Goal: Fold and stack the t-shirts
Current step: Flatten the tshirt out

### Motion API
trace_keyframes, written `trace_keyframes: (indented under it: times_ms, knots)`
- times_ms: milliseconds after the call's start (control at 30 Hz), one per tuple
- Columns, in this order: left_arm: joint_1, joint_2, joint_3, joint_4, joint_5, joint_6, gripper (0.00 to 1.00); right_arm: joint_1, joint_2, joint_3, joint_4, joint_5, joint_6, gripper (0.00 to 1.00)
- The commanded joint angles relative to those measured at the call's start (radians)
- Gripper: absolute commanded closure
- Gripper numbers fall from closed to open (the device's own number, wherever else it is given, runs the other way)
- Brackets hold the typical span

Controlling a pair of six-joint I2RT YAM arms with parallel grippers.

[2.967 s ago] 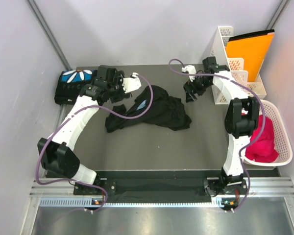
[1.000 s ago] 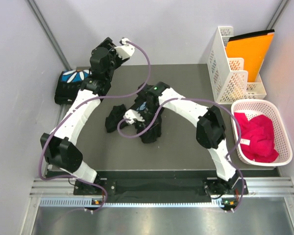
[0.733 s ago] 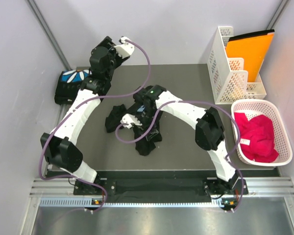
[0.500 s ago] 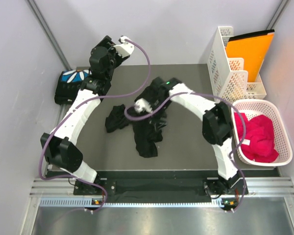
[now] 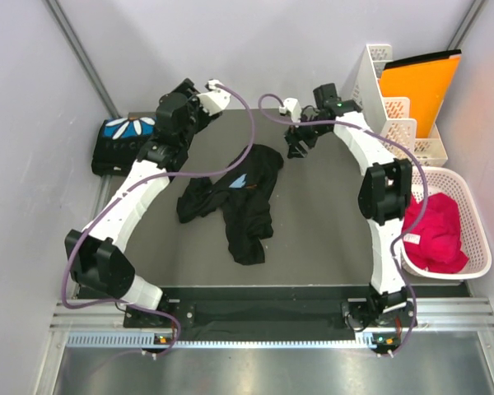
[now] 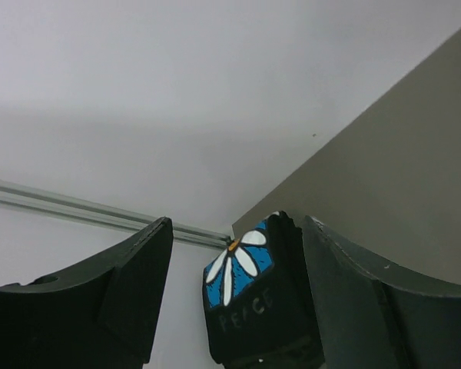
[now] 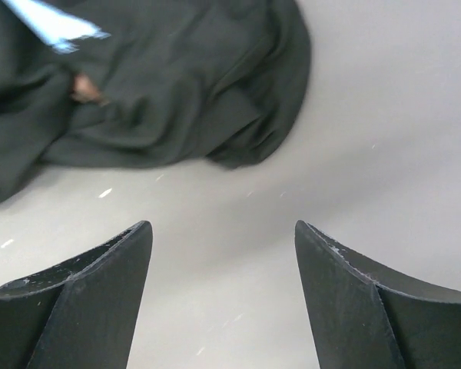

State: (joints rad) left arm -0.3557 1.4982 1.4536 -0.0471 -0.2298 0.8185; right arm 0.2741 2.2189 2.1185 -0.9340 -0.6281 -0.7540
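Observation:
A crumpled black t-shirt [image 5: 235, 202] lies mid-table with a small blue patch of print showing; its edge fills the top of the right wrist view [image 7: 161, 92]. A second t-shirt [image 5: 123, 141], folded, black with a blue print and white petals, sits in the far left corner, and shows between the left fingers [image 6: 250, 307] at a distance. My left gripper [image 5: 174, 115] [image 6: 237, 224] hangs raised and open, aimed at that corner, holding nothing. My right gripper [image 5: 298, 141] [image 7: 223, 227] is open over bare table just right of the crumpled shirt's far end, apart from it.
A white rack [image 5: 385, 111] holding an orange folder [image 5: 418, 82] stands at the back right. A white basket [image 5: 476, 247] with red cloth [image 5: 436, 234] sits at the right edge. Walls close in on the left and back.
My right gripper opened, let go of the crumpled shirt and pulled back to the far right. The shirt now lies stretched toward the near edge. The left arm rose and shifted a little.

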Motion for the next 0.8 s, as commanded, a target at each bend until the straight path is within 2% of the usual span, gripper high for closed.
trace_keyframes:
  times_ms: [0,567,767]
  knots:
    - [-0.014,-0.052,-0.022,-0.022,0.004,0.011,0.27,0.050,0.076,0.044,0.122,0.090,0.010,0.25]
    - [-0.020,-0.056,-0.025,-0.031,-0.023,0.008,0.27,0.079,0.200,0.054,0.251,0.211,0.047,0.29]
    - [-0.020,-0.050,-0.047,-0.011,-0.022,0.031,0.27,0.119,0.209,0.058,0.228,0.215,0.010,0.29]
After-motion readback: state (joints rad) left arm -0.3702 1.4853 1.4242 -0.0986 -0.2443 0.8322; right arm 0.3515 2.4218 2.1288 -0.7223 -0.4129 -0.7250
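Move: The right hand, empty and open, hangs roughly 12 cm above the table beside the t-shirt's far right corner, which lies about 5 cm to its left and 2 cm farther out. The shirt's blue print is some 16 cm to the hand's left and 6 cm back, and its near end about 14 cm left and 28 cm back. From the left hand that corner lies about 26 cm right, 2 cm ahead and 36 cm below. The right hand drops about 9 cm beside the t-shirt's far right corner, most of it in the first half, while easing some 4 cm forward and a little left, so that its open fingers come low over the table close to the cloth edge. Along the way the wrist tips about 10 degrees so the fingers, slanting down to the left, point more steeply down, and they stay wide open without closing on the fabric. ##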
